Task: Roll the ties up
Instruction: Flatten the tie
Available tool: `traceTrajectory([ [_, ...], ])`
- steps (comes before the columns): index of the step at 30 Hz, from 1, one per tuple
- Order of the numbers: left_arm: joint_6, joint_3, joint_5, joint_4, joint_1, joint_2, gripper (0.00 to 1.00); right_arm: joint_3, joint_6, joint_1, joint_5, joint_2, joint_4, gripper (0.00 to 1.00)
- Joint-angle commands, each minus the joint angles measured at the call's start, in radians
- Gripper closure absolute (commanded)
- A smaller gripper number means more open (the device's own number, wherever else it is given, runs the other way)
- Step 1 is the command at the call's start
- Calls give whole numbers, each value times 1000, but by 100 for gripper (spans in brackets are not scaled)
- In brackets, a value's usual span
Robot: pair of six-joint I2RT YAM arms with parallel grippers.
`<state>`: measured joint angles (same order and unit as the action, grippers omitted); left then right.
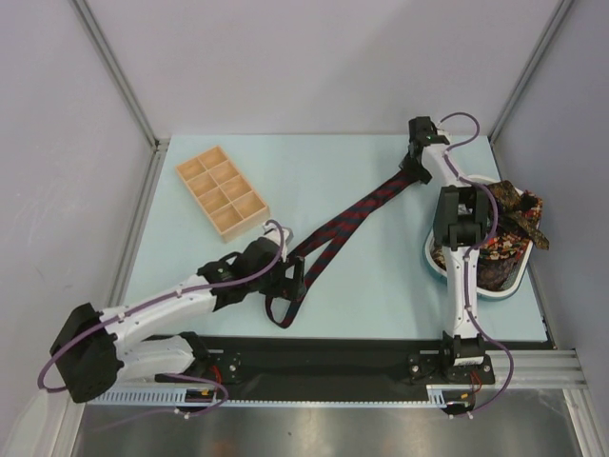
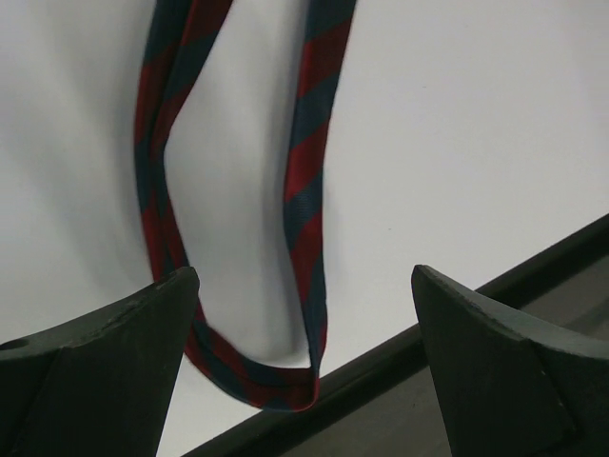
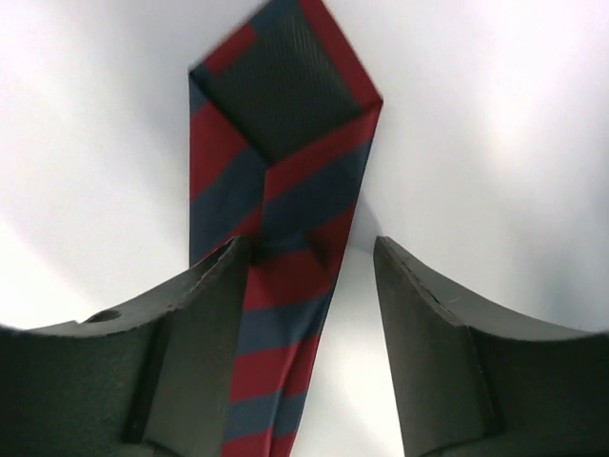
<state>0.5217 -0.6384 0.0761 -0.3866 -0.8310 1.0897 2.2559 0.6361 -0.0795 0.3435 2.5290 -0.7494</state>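
Note:
A dark navy tie with red stripes [image 1: 347, 224] lies stretched diagonally across the pale table. My left gripper [image 1: 292, 282] is open over its narrow end, which bends back in a loop [image 2: 276, 386] between the fingers near the table's front edge. My right gripper [image 1: 409, 174] is open over the wide pointed end [image 3: 276, 181]. That end lies flat between the fingers, close against the left finger [image 3: 205, 314]. Several other patterned ties [image 1: 509, 224] are heaped in a white container at the right.
A wooden compartment tray [image 1: 222, 190] stands at the back left. The white container [image 1: 436, 265] sits beside the right arm, by the right wall. A black strip [image 1: 381, 350] runs along the near table edge, close to the tie's loop [image 2: 457, 333].

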Motion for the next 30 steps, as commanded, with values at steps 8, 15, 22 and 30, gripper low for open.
traceTrajectory([
  [8, -29, -170, 51, -148, -43, 199, 0, -139, -78, -26, -126, -150, 117, 0],
  [15, -23, -218, 21, -195, -98, 318, 19, -193, -50, -62, -159, -165, 168, 0],
  [22, 26, -181, -79, -131, -97, 394, 47, -153, 8, -92, -104, -110, 88, 0],
  [30, -9, -141, -243, -83, 2, 363, 100, 11, 14, -140, 89, -32, -89, 1],
])
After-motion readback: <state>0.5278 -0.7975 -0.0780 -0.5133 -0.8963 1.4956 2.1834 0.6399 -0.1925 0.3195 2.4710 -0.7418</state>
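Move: The strand on the right side of the tie's near loop lies about 4 cm back, 2 cm right and 7 cm below the open left hand. The loop's bend is some 9 cm back, level sideways and 7 cm down, the doubled strand about 3 cm back and 4 cm left, 7 cm down. The right hand's part-open fingers straddle the tie's far end, about 1 cm left and 1 cm below, level ahead; the basket sits about 19 cm back and 17 cm right of that hand. After a short swing of about 2 cm to the right, the left hand sinks roughly 6 cm and draws back about 4 cm onto the right-hand strand just above the loop's bend, its fingers tipping some 20 degrees more steeply down and closing from wide open until they pinch that strand between the tips. Meanwhile the right hand spreads its fingers fully and, staying low, travels about 7 cm left and slightly back along the tie from its far end, stopping with the open fingers astride the layered cloth. ##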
